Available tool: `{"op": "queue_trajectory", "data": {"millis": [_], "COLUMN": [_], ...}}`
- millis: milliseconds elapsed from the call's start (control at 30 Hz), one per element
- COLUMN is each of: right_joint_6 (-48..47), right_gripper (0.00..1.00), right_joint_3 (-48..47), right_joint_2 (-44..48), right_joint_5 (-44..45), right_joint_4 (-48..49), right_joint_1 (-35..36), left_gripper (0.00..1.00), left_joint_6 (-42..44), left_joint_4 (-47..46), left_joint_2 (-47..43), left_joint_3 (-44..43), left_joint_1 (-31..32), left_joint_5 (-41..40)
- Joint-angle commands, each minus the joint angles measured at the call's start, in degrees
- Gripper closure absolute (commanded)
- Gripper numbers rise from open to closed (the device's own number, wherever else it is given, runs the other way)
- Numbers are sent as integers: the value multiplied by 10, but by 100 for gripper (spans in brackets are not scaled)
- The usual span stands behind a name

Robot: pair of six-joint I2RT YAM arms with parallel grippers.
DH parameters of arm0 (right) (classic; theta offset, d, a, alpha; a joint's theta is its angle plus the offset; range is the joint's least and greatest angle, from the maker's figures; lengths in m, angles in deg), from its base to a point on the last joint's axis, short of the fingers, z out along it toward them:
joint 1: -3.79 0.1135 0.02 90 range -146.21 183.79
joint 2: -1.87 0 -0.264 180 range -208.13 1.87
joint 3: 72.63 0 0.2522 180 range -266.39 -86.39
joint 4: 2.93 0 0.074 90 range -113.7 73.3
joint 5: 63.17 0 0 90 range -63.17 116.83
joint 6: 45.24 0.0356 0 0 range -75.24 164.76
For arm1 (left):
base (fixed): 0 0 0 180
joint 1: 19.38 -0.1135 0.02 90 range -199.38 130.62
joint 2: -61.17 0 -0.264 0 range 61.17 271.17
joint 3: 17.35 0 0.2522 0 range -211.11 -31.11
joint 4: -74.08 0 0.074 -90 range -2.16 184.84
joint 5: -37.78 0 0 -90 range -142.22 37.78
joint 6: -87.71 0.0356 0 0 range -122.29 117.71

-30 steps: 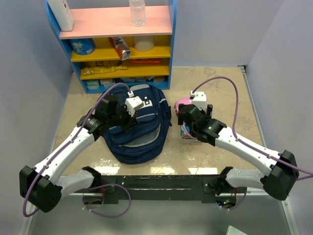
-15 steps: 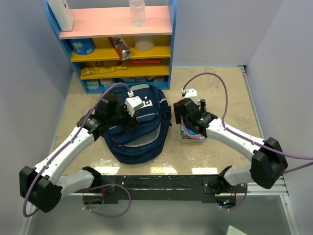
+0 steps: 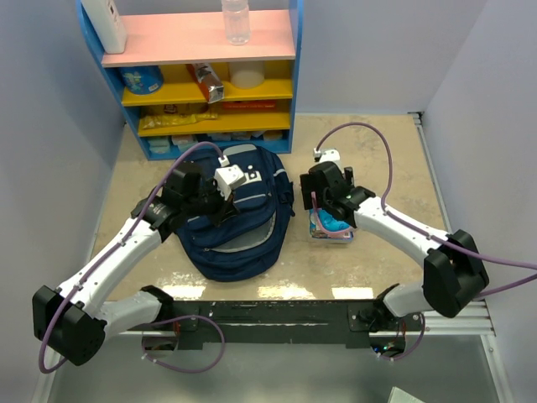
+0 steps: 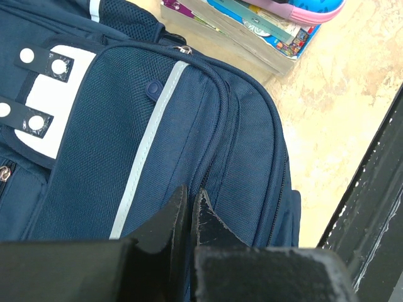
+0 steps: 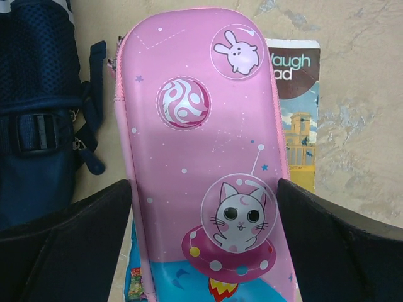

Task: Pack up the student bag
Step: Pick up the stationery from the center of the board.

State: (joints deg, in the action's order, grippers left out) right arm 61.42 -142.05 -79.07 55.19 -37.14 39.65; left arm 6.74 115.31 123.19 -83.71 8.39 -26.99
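Observation:
The student bag (image 3: 239,227) lies flat on the table, navy with light-grey stripes and a white patch (image 4: 53,110). My left gripper (image 4: 190,192) is shut, its tips pressed on the zip seam of the bag's front pocket; I cannot tell whether anything is pinched. Over the bag's upper middle is the left gripper (image 3: 220,200) in the top view. A pink pencil case (image 5: 201,126) with cat and rabbit stickers lies on a stack of books (image 5: 296,94) right of the bag. My right gripper (image 5: 204,185) is open, one finger on each side of the case.
A blue shelf unit (image 3: 210,84) with yellow and pink boards stands at the back, holding a water bottle (image 3: 236,21), boxes and packets. Grey walls close in left and right. The black base rail (image 3: 277,312) runs along the near edge.
The right arm has moved, bringing its open gripper lower over the pencil case. The left arm and the bag have not moved.

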Motion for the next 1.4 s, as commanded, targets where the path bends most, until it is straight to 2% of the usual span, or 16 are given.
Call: {"op": "queue_trajectory", "data": {"millis": [0, 233, 567, 767, 933, 1067, 1367], "right_joint_6": [-20, -9, 6, 12, 0, 4, 66], "right_gripper": [1, 1, 1, 1, 1, 1, 1], "right_joint_3": [9, 21, 38, 34, -11, -16, 51], "right_joint_2": [18, 10, 40, 65, 104, 109, 96], "right_joint_5": [-12, -30, -49, -97, -102, -180, -283], "right_joint_4": [16, 8, -16, -5, -32, -30, 52], "right_joint_1": [-7, -24, -113, -114, -123, -203, -255], "left_gripper": [100, 100, 100, 100, 100, 100, 100], "left_joint_6": [-16, -19, -21, -19, -19, -20, -21], "left_joint_4": [-44, -43, -47, -40, -41, -40, -38], "left_joint_2": [-23, -21, -21, -22, -18, -17, -16], "left_joint_3": [-14, -22, -20, -22, -21, -22, -26], "left_joint_1": [-4, -4, -4, -4, -4, -4, -4], "left_joint_5": [30, 33, 43, 42, 43, 43, 48]}}
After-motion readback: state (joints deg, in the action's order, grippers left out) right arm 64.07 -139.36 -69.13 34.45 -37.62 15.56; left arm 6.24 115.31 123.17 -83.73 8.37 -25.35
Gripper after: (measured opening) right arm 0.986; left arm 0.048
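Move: The pink pencil case lies right under the wide-open right hand, its middle about 3 cm back, 1 cm to the right and 3 cm below, with the fingers over its two long edges. The book stack beneath it is centred some 6 cm back, level sideways and about 7 cm down; the backpack's middle is roughly 22 cm left and 8 cm back. From the left hand the pencil case is about 27 cm right, 5 cm ahead and 8 cm lower. Staying low, the right hand sweeps about 6 cm to its right with its fingers spread over the pink pencil case, the finger on the backpack side pushing the case sideways across the books and away from the backpack. It then climbs some 4 cm while going on to the right, about 9 cm in all, and sinks back a centimetre or so at the end, rolling nearly 20 degrees left side up and turning a little clockwise, fingers wide open throughout. ##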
